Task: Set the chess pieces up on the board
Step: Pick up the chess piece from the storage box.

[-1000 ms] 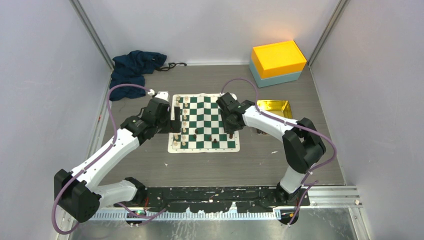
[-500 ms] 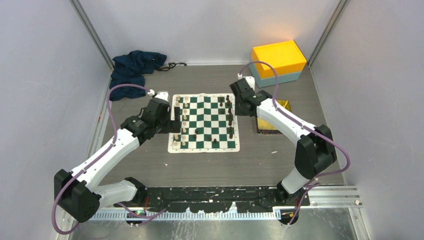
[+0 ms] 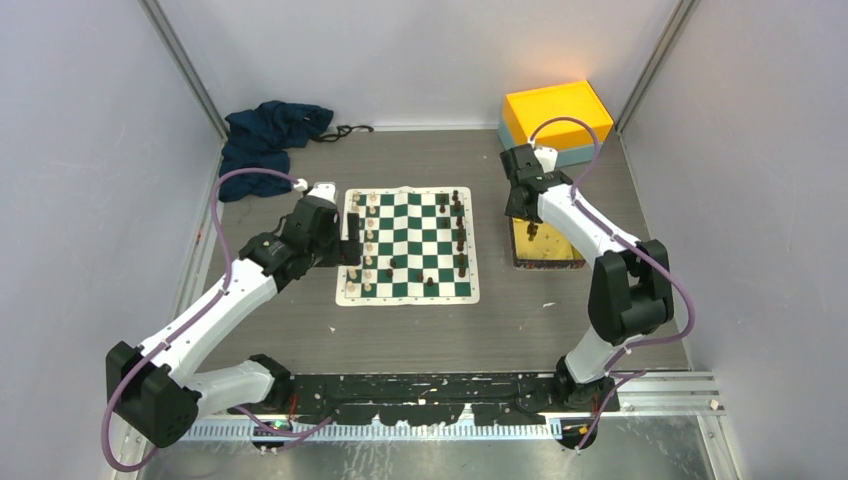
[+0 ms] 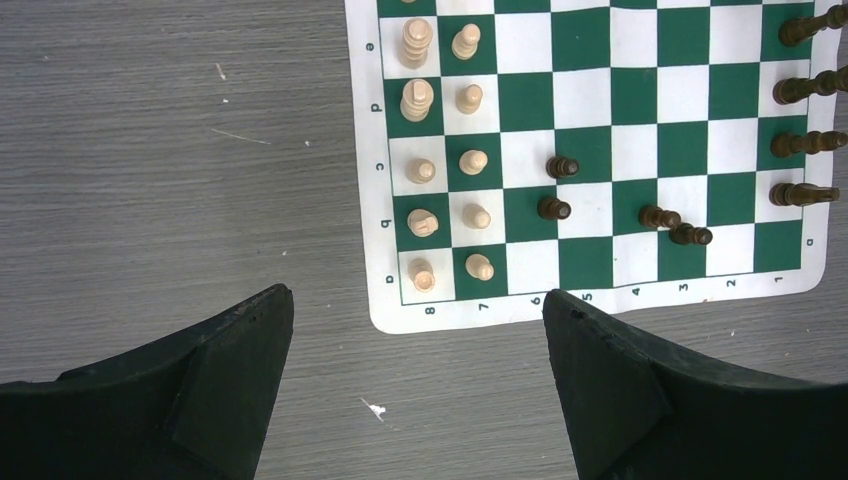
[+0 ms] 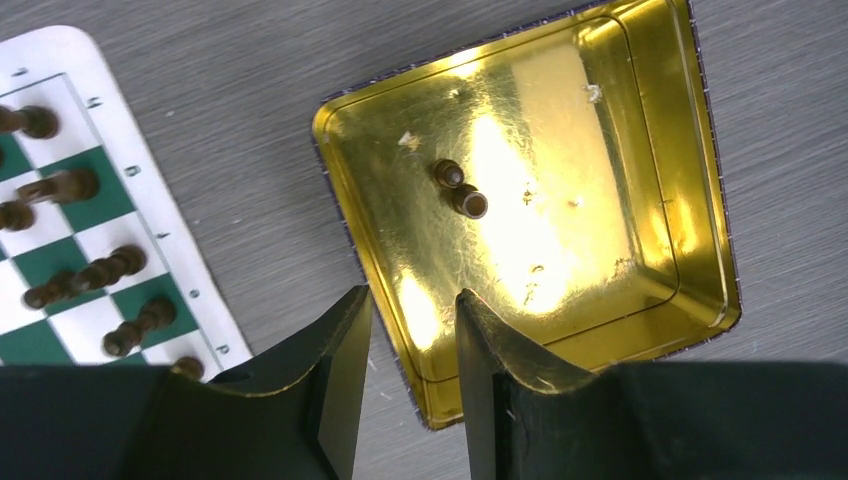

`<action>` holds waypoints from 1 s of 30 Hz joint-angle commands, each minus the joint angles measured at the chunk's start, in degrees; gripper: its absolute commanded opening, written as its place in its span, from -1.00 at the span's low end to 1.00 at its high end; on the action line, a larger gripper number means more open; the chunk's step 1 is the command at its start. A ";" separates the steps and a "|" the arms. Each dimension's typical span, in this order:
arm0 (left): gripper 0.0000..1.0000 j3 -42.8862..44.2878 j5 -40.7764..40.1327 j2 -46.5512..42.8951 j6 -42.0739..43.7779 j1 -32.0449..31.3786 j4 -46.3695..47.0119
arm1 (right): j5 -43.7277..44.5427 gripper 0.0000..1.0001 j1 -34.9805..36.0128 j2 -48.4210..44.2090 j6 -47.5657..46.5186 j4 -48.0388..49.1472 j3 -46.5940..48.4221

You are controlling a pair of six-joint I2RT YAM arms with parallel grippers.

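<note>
The board (image 3: 405, 297) lies mid-table. Cream chess pieces (image 3: 368, 240) fill its two left columns, also seen in the left wrist view (image 4: 417, 100). Dark pieces (image 3: 461, 235) line the right edge, and a few more (image 4: 562, 167) stand mid-board. My left gripper (image 4: 415, 295) hangs open and empty over bare table just off the board's near left corner (image 4: 470, 315). My right gripper (image 5: 413, 293) is open with nothing between its fingers, above the back left part of the gold tray (image 5: 690, 200). One dark piece (image 5: 460, 190) lies on its side in that tray.
An orange and teal box (image 3: 555, 115) stands at the back right, behind the gold tray (image 3: 560, 258). A dark blue cloth (image 3: 270, 135) is bunched at the back left corner. Grey walls close in the table on three sides.
My right arm has swung from the board's right side out to the right, over the gold tray, with its gripper empty. The left arm has stayed put.
</note>
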 commanded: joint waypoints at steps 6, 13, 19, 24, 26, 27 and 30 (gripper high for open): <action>0.92 0.34 -1.01 -1.67 0.57 0.31 1.02 | 0.54 -0.16 -3.83 3.88 1.57 4.79 -1.42; 0.92 0.38 -1.08 -1.24 0.57 0.31 0.88 | -0.27 -0.15 -5.43 6.30 1.33 6.21 -1.32; 0.92 0.48 -1.30 -0.97 0.67 0.31 0.69 | -1.39 -0.15 -6.49 8.33 1.59 6.86 -1.19; 0.92 0.52 -1.53 -0.80 0.66 0.32 0.59 | -1.87 -0.15 -7.12 9.20 1.73 7.30 -0.94; 0.92 0.52 -1.54 -0.59 0.67 0.31 0.66 | -2.15 -0.15 -7.50 9.47 1.87 7.37 -0.84; 0.92 0.52 -1.54 -0.55 0.66 0.31 0.60 | -2.28 -0.16 -7.63 9.61 1.88 7.41 -0.86; 0.92 0.52 -1.54 -0.31 0.68 0.31 0.62 | -2.64 -0.16 -7.89 10.01 1.82 7.41 -0.97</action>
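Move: Two dark chess pieces stand close together in the gold storage box. The nearer is about 3 cm to the right hand's right, 1 cm back and roughly 10 cm below; the other is 2 cm farther out than the first. The box's middle is some 7 cm to this hand's right and 1 cm back, and the chessboard's middle about 28 cm to its left and 4 cm back. From the left hand, the nearer piece is some 45 cm right, 10 cm ahead and 15 cm below. Lower the right gripper about 6.5 cm into the space over the pair of pieces in the storage box, carrying it some 4 cm to the right as it sinks; ease off midway, then carry on down. Tip the fingers slightly more downward, turn them a touch clockwise, and keep them partly open without gripping yet. ##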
